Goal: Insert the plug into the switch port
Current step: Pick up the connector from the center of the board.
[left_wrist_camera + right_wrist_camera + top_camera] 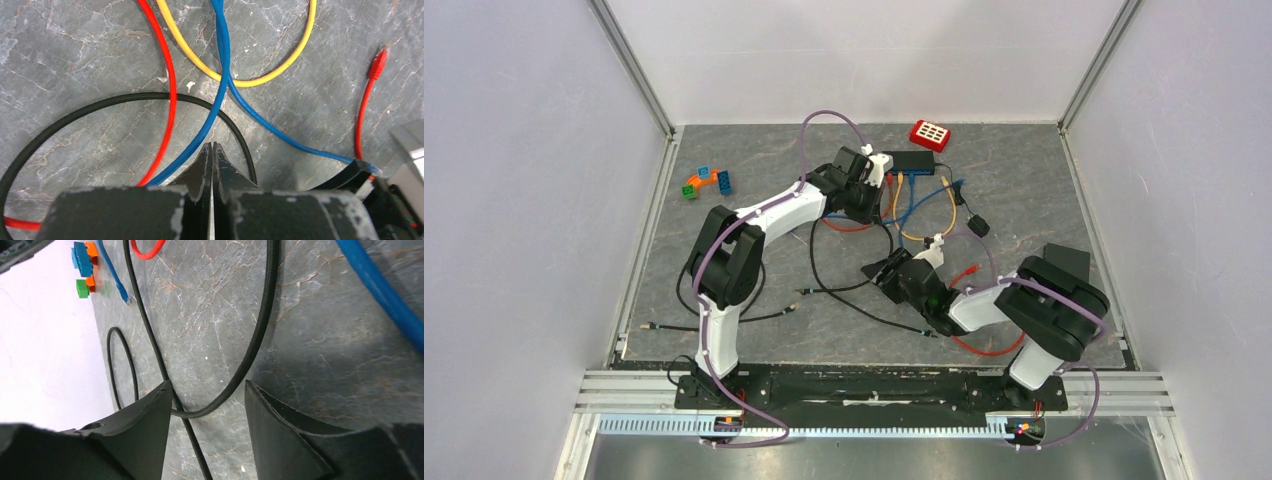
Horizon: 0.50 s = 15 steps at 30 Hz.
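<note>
The black switch [914,160] sits at the back of the mat with yellow, blue and red cables running from its front. A loose red plug [969,270] lies right of centre and shows in the left wrist view as the red plug [378,62]. My left gripper [867,212] hangs just in front of the switch, over the crossing cables. In its own view the left gripper [211,145] is shut with nothing between the fingers. My right gripper [879,272] is at mid-table. The right gripper [207,385] stands open over a black cable [260,340] that passes between its fingers on the mat.
A red box with white squares [930,134] lies behind the switch. Toy bricks [706,181] sit at the back left, and a small black adapter [978,225] lies right of the cables. Black cable ends [799,292] trail left. Walls close in three sides.
</note>
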{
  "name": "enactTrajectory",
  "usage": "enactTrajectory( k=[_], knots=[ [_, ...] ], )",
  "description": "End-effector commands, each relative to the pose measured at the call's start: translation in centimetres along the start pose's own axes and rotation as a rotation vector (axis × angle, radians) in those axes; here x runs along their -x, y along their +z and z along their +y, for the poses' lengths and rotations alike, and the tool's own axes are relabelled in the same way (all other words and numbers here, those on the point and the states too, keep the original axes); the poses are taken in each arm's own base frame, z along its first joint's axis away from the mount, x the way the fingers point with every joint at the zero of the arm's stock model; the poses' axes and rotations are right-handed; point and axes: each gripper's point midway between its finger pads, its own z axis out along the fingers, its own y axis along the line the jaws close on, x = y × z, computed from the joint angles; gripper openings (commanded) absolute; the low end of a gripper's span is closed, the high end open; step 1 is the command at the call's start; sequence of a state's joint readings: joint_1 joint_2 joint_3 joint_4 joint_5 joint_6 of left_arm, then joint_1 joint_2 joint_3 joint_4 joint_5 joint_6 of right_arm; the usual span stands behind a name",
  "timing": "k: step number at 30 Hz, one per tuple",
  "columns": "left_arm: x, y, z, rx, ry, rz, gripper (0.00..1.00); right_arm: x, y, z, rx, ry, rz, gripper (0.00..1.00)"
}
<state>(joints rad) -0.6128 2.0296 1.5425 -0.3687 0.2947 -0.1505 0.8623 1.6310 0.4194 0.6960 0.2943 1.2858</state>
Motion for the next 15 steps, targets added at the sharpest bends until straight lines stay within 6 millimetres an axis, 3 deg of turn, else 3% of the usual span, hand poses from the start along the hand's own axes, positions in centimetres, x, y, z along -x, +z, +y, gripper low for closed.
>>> enactTrajectory(
  k=[1,6,10,15],
  knots=[
    [1.6,-2.3,-2.0,-0.053,-0.067,-0.047,0.02,-0.4,1.1,-1.7,-0.075,0.076,-0.028,0.56],
    [1.4,-3.2,-0.7,0.018,0.000,-0.039,0.03,0.0,1.7,-3.6,-0.130,0.105,-0.073,0.44],
    [1.2,-4.2,0.7,0.092,0.095,-0.049,0.19,0.1,2.5,-5.0,-0.181,0.082,-0.094,0.24],
    [0.3,-4.7,1.8,0.131,0.190,-0.039,0.36,-0.3,2.7,-6.9,-0.218,0.055,-0.069,0.07]
  ],
)
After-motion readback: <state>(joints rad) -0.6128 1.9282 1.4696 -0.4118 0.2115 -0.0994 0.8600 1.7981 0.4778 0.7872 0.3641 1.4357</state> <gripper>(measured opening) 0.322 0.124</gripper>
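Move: The black cable's near strand runs just beyond the open right fingertips, about 2 cm ahead, 1 cm left and 2 cm below them; the blue cable passes some 4 cm ahead and 5 cm to the right, 3 cm down. The black cable's connector lies roughly 17 cm left of the right hand and 6 cm back, 3 cm below. From the shut left hand, that same black strand is about 8 cm back, 1 cm right and 7 cm below. The right hand eases about 2 cm forward and 2 cm down onto the black cable while its fingers close from a bit over half open to nearly shut, pinching the strand between the tips, with the wrist turning slightly clockwise. The left hand, holding nothing, first drifts 1 cm back, then swings about 2.5 cm left and rises 1 cm as its shut fingers open to about a third, well above the table. ##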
